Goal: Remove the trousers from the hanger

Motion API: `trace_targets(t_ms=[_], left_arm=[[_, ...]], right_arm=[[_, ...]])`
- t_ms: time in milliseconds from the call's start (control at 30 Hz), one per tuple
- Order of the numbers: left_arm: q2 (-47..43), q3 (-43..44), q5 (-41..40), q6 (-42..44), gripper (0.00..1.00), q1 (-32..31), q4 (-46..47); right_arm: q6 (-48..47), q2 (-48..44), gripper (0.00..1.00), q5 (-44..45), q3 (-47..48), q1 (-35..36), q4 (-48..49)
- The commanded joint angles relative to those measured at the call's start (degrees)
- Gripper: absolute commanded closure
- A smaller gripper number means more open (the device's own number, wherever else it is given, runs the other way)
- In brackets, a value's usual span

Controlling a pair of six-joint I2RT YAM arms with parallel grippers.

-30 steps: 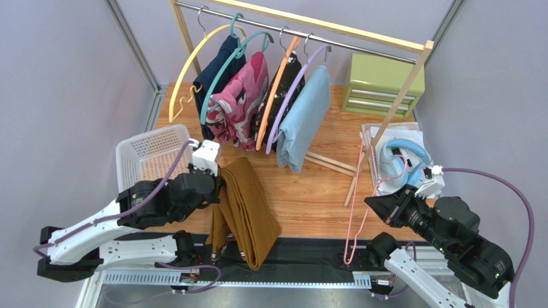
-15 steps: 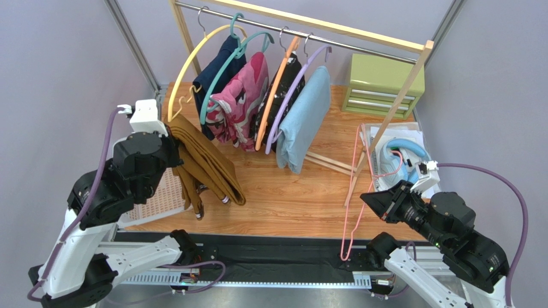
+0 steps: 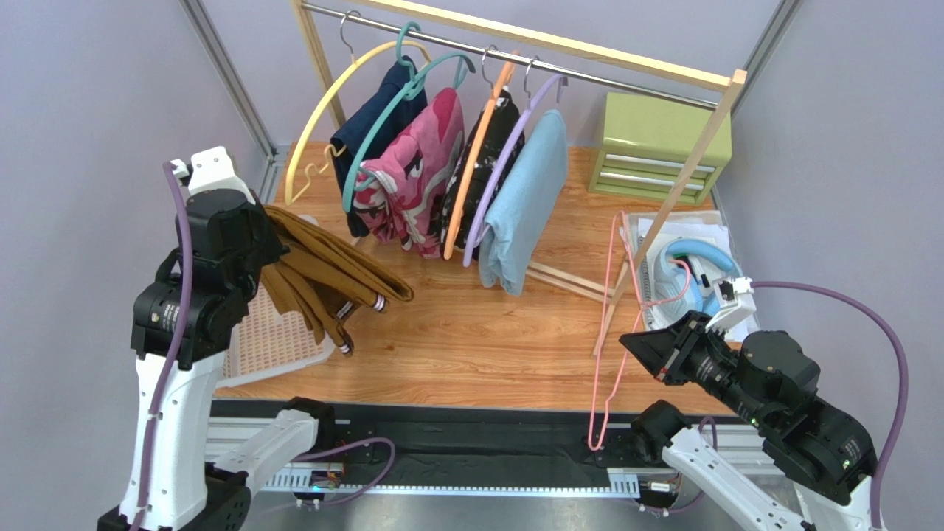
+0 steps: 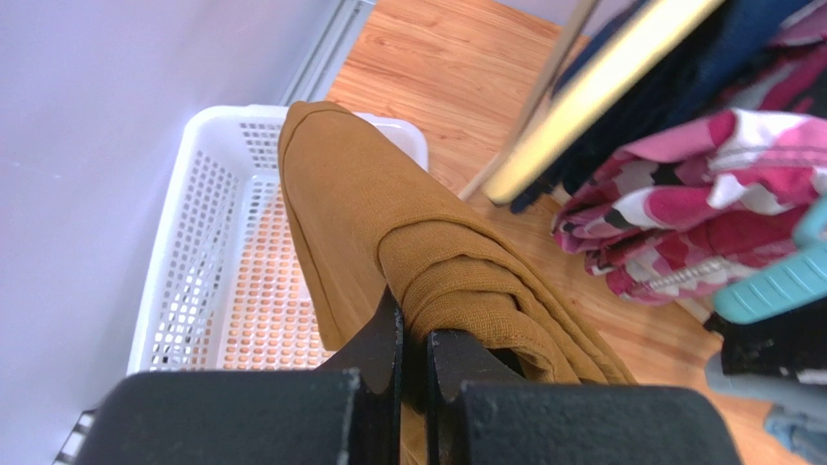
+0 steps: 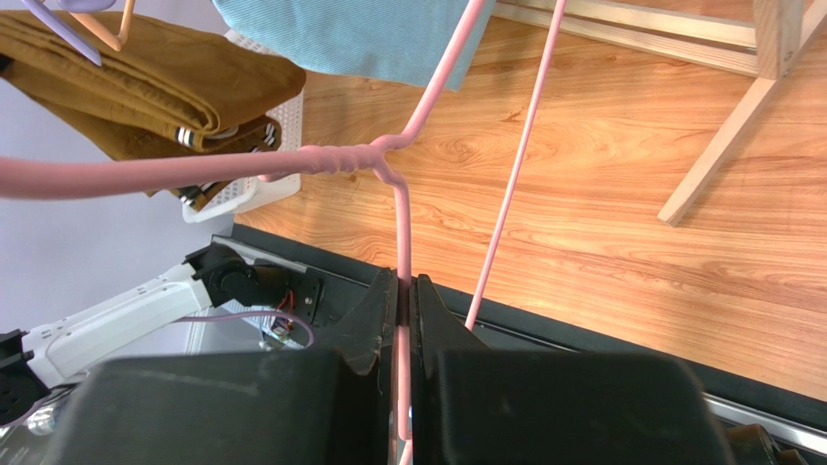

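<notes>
The mustard-brown trousers [image 3: 332, 279] hang folded from my left gripper [image 3: 266, 230], raised over the white basket [image 3: 275, 337]. In the left wrist view the left gripper [image 4: 415, 334] is shut on a bunched fold of the trousers [image 4: 388, 223], which drape down over the basket [image 4: 209, 262]. The thin pink hanger [image 3: 606, 310] hangs bare at the right, free of the trousers. My right gripper [image 3: 632, 343] is shut on it. The right wrist view shows the right gripper [image 5: 403, 289] pinching the hanger [image 5: 400, 213] wire just below its twisted neck.
A wooden rack [image 3: 521, 39] at the back carries several hangers with a pink patterned garment [image 3: 416, 177] and a light blue one [image 3: 526, 205]. A green drawer unit [image 3: 659, 144] and a tray [image 3: 709, 238] with a blue item stand at the right.
My left arm has risen and swung left, carrying the trousers from the table's front middle to above the basket. My right gripper has shifted slightly with the hanger.
</notes>
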Motion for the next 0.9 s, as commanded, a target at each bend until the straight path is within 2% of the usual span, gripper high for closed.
trace_targets(t_ms=[0,167,367,633,733,833,867], left_arm=[[0.4,2.2,6.9,1.7,1.00,7.7,10.5],[3.9,4.2,11.6,1.0,1.00,15.3,12.8],[9.6,10.7,18.2,-0.8,1.00,23.1,13.5],[15.7,20.8,21.3,-1.8,1.00,24.2,13.6],[14.8,18.2,20.8,-1.6,1.00,24.8,14.5],[11.5,10.3,20.6,-1.8,1.00,25.8,16.8],[10.3,4.8,20.4,-2.0,1.00,26.1,17.4]], right_arm=[[-1.4,0.4,1.00,-2.6,0.6,0.2,4.2],[-1.3,0.6,1.00,-3.7,0.1,0.2,4.6],[-1.5,1.7,1.00,-4.4,0.7,0.2,4.8],[-1.2,2.7,1.00,-4.9,0.5,0.2,5.4],[-1.0,2.7,1.00,-5.1,0.4,0.2,5.6],[-0.8,2.8,1.00,-5.2,0.2,0.2,5.9],[-0.7,2.7,1.00,-5.3,0.1,0.2,6.0]])
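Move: The white basket, where the left hand is taking the brown trousers it already holds, has its middle about 13 cm ahead, 9 cm to the left and 34 cm below. The yellow hanger's near end is about 8 cm ahead, 3 cm right and 4 cm lower; the navy jeans hang some 18 cm ahead, 14 cm right and 12 cm lower. From the right hand the basket lies roughly 64 cm left, 22 cm ahead and 24 cm below. Forward and to the left goes the left hand, still pinching the bunched brown trousers, about 8 cm out and 5 cm left towards the far part of the basket. It travels almost level at first, then lifts some 4 cm while rolling slightly left side down and turning a little counter-clockwise, bringing the cloth up against the yellow hanger's near end. The right hand keeps its hold on the empty pink hanger and drifts slightly left. ##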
